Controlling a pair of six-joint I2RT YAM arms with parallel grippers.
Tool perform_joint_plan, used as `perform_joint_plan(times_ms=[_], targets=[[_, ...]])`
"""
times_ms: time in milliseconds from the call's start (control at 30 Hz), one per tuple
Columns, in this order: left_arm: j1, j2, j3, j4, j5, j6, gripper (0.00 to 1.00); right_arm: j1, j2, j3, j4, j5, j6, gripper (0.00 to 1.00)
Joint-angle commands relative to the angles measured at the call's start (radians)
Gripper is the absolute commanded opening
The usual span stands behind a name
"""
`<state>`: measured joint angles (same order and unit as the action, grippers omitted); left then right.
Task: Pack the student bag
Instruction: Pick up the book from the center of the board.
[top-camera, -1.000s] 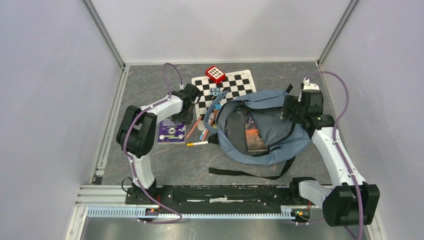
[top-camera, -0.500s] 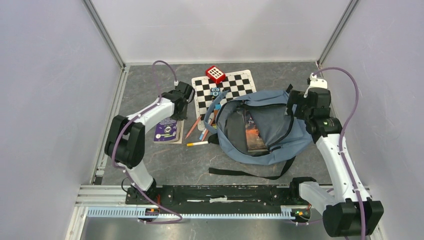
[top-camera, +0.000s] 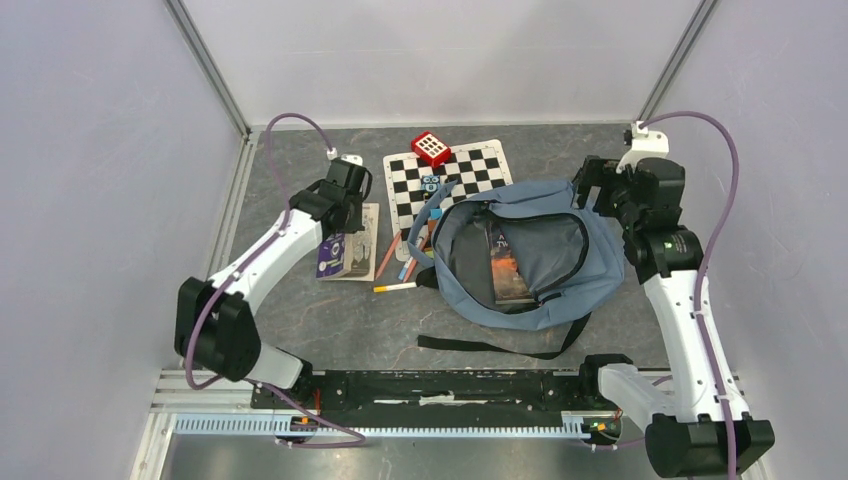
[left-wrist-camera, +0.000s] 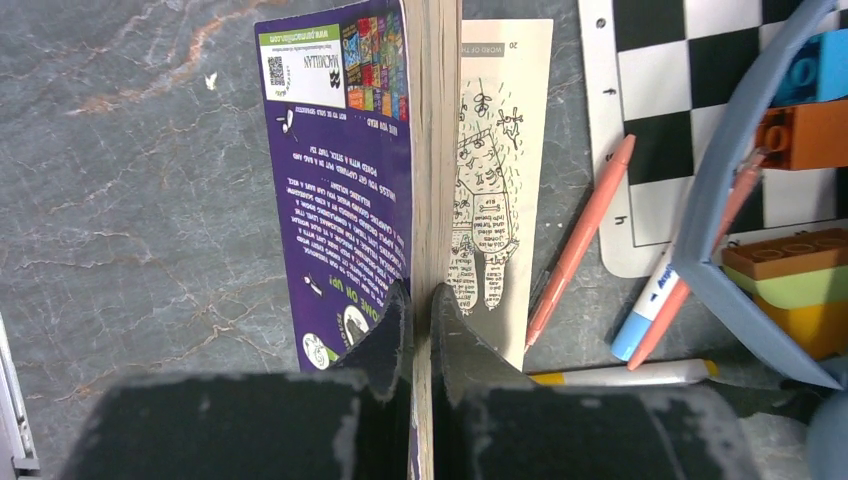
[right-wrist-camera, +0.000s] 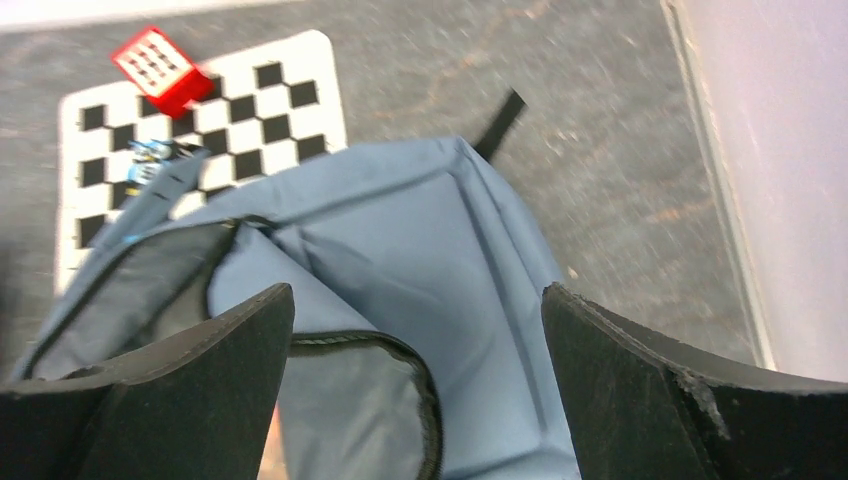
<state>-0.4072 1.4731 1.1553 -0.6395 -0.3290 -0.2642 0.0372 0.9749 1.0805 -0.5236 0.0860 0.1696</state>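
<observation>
The student bag lies open in the middle of the table, blue-grey, with a dark book inside it. A purple-covered book left of the bag is lifted on edge. My left gripper is shut on its cover and block of pages, while one illustrated page lies flat on the table. In the top view that gripper is at the book's far end. My right gripper hangs open above the bag's far right corner, holding nothing.
A chessboard mat with a red block lies behind the bag. Pencils and markers lie between book and bag, next to toy bricks. A black strap trails toward the arm bases. Walls close in on both sides.
My left gripper shut on the purple book and rose, tipping the book up on edge. The right arm rose and drew back toward the far right corner.
</observation>
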Motion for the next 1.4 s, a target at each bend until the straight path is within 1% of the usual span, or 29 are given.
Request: perform_joint_plan(times_ms=[0,67,133,233,400,533,633,733,933,1033,1200,1367], targets=[[0.021,-0.103,-0.009,0.024,0.026,-0.037,0.02,0.007,0.033,0.089,0.102,-0.219,0.044,0.98],[0.037,-0.125,-0.026,0.028,0.058,-0.054,0.02,0.051,0.068,0.096,0.146,-0.279,0.098,0.98],[0.056,-0.152,-0.055,0.04,0.088,-0.073,0.02,0.132,0.101,0.107,0.185,-0.27,0.14,0.98],[0.067,-0.204,-0.086,0.059,0.104,-0.091,0.02,0.278,0.171,0.143,0.222,-0.217,0.185,0.98],[0.07,-0.305,-0.099,0.067,0.129,-0.113,0.02,0.444,0.305,0.198,0.274,-0.215,0.278,0.98],[0.07,-0.388,-0.12,0.084,0.166,-0.148,0.02,0.54,0.416,0.245,0.304,-0.239,0.32,0.98],[0.071,-0.453,-0.145,0.108,0.205,-0.172,0.02,0.583,0.49,0.273,0.338,-0.298,0.374,0.98],[0.07,-0.496,-0.165,0.133,0.251,-0.187,0.02,0.623,0.551,0.289,0.377,-0.324,0.407,0.98],[0.071,-0.55,-0.2,0.203,0.337,-0.218,0.02,0.677,0.661,0.359,0.419,-0.382,0.478,0.98],[0.07,-0.566,-0.227,0.24,0.382,-0.23,0.02,0.689,0.699,0.375,0.46,-0.383,0.538,0.98],[0.07,-0.578,-0.251,0.292,0.436,-0.257,0.02,0.707,0.756,0.418,0.453,-0.363,0.577,0.98],[0.07,-0.574,-0.26,0.316,0.461,-0.264,0.02,0.723,0.794,0.455,0.452,-0.365,0.598,0.98]])
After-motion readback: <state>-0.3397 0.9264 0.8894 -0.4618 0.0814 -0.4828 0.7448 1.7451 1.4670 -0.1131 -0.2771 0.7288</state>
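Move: The book hangs half open, already pinched in my left fingers with its middle just below and ahead of them. From my open right hand it lies about 49 cm to the left, 3 cm ahead and 17 cm down. The backpack sits about 11 cm left of my right hand and 23 cm below it; from my left hand it is roughly 39 cm right, 3 cm back and 10 cm down. The chessboard is 14 cm ahead, 30 cm left and 27 cm below my right hand. I sweep my right hand some 40 cm left over the backpack to the held book, rising briefly, then dipping to about 3 cm below its start, turning counter-clockwise and rolling, fingers staying wide open. My left hand keeps its pinch and lifts the book about 9 cm, drawing it back 6 cm and finally right, while rolling its left side down some 30 degrees. ##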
